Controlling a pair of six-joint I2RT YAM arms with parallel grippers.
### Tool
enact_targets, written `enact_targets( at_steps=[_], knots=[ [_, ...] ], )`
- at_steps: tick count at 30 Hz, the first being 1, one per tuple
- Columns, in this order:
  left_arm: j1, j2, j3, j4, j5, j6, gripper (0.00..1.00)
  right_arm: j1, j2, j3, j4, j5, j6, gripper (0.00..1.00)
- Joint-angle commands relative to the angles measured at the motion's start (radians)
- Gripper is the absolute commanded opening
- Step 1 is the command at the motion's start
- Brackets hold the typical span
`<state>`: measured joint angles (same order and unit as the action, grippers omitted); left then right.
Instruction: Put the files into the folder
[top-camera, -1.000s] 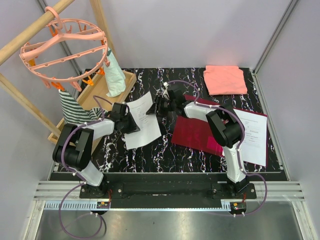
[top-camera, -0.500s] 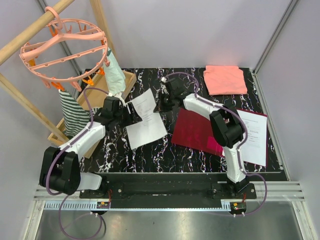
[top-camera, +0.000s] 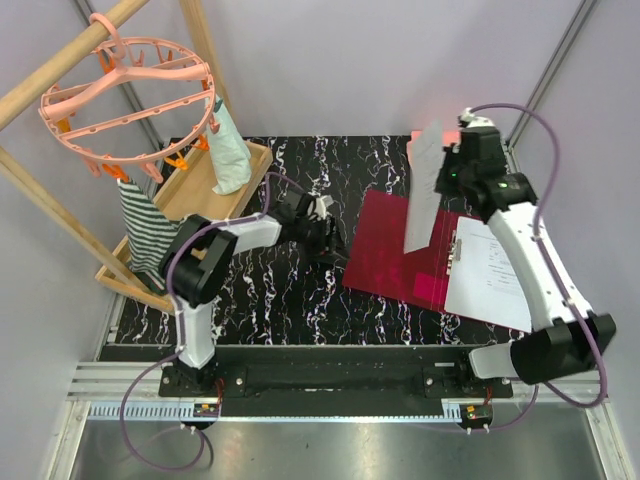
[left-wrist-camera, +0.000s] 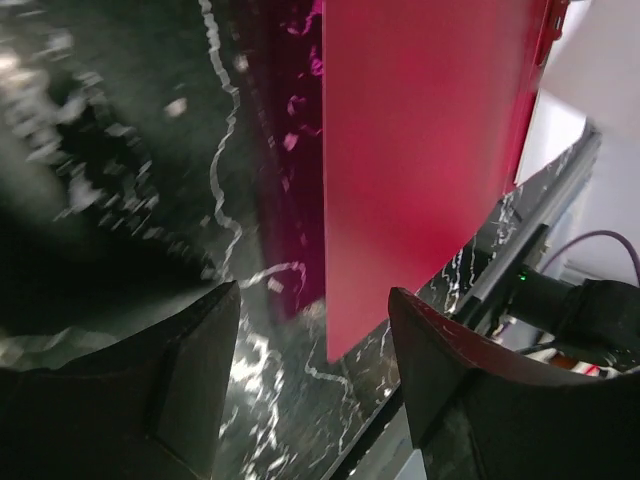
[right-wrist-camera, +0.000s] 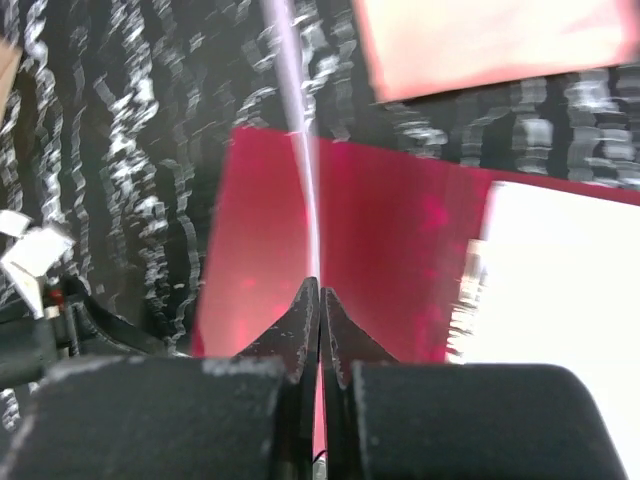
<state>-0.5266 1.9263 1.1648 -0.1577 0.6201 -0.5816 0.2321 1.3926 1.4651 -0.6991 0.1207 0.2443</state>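
Observation:
The dark red folder (top-camera: 390, 260) lies open on the black marbled table, with white sheets (top-camera: 495, 275) on its right half beside the metal clip (top-camera: 457, 250). High above it, my right gripper (top-camera: 447, 170) is shut on the top edge of one white file sheet (top-camera: 424, 195), which hangs down over the folder. The right wrist view shows that sheet (right-wrist-camera: 304, 150) edge-on between the shut right gripper (right-wrist-camera: 320, 295), the folder (right-wrist-camera: 390, 250) below. My left gripper (top-camera: 326, 236) is open, low at the folder's left edge. Nothing lies in the left gripper (left-wrist-camera: 315, 380); the folder (left-wrist-camera: 420, 150) is just ahead.
A salmon-pink cloth (right-wrist-camera: 480, 40) lies at the back right, mostly hidden behind the right arm in the top view. A wooden tray (top-camera: 195, 190) with a teal item (top-camera: 230, 150), a striped cloth (top-camera: 145, 220) and a pink round hanger (top-camera: 130, 90) occupy the left.
The right gripper shut on the sheet and carried it up and right, over the folder. The left gripper opened, let the sheet go, and moved right to the folder's left edge.

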Motion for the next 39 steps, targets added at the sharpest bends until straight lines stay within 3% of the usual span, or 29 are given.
enact_targets(
  at_steps=[1,5,10,13,17,19,20,22,24,30,35,39],
  knots=[
    [-0.013,0.097,0.085,0.107,0.110,-0.070,0.64,-0.080,-0.113,-0.002,-0.146,0.059,-0.076,0.00],
    [-0.036,0.138,0.096,0.187,0.151,-0.130,0.62,-0.091,-0.150,0.018,-0.158,0.021,-0.071,0.00],
    [-0.043,0.177,0.085,0.244,0.190,-0.172,0.41,-0.088,-0.116,0.041,-0.128,-0.241,0.002,0.00],
    [-0.020,0.169,0.062,0.237,0.187,-0.162,0.24,-0.005,-0.084,0.050,-0.102,-0.277,0.041,0.00],
    [0.022,0.154,0.013,0.293,0.225,-0.204,0.10,0.153,-0.011,0.096,-0.057,-0.294,0.093,0.00],
    [0.051,0.125,-0.017,0.291,0.221,-0.196,0.03,0.220,0.029,0.095,0.022,-0.373,0.148,0.00],
    [0.062,0.113,-0.028,0.285,0.217,-0.192,0.00,0.231,0.040,0.086,0.059,-0.497,0.168,0.00],
    [0.095,0.077,-0.057,0.242,0.205,-0.160,0.00,0.223,0.040,0.049,0.183,-0.597,0.220,0.00],
    [0.121,0.045,-0.066,0.183,0.188,-0.123,0.00,0.202,0.017,-0.008,0.208,-0.595,0.233,0.00],
    [0.169,-0.019,-0.068,-0.106,0.092,0.057,0.00,-0.092,-0.032,-0.282,0.256,-0.744,0.238,0.00],
    [0.185,-0.039,-0.031,-0.299,-0.011,0.186,0.00,-0.279,-0.018,-0.419,0.181,-0.641,0.127,0.00],
    [0.206,-0.058,-0.027,-0.380,-0.074,0.248,0.00,-0.307,-0.014,-0.423,0.110,-0.511,0.038,0.00]
  ],
)
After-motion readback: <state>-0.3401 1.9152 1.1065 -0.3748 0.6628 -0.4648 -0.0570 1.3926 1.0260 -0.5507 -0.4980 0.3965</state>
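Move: The folder's open left edge lies about 4 cm to the right of the open left hand, level with it fore and aft and 2 cm lower; the folder's metal clip is about 28 cm right and 1 cm ahead. The right hand holds a sheet high up: the paper stack in the folder is roughly 19 cm right, 12 cm back and 25 cm below. From this hand the clip is 9 cm right and 6 cm back, the pink cloth 9 cm right and 18 cm ahead, both about 25 cm down. The left fingers pinch the folder's left edge after reaching some 4 cm right and slightly down, then drag it about 12 cm left. The right hand keeps its sheet gripped: it swings right and back, sweeps some 20 cm left, then returns right while dropping about 14 cm over the folder, rolling its left side up some 30 degrees and tipping fingers down. ##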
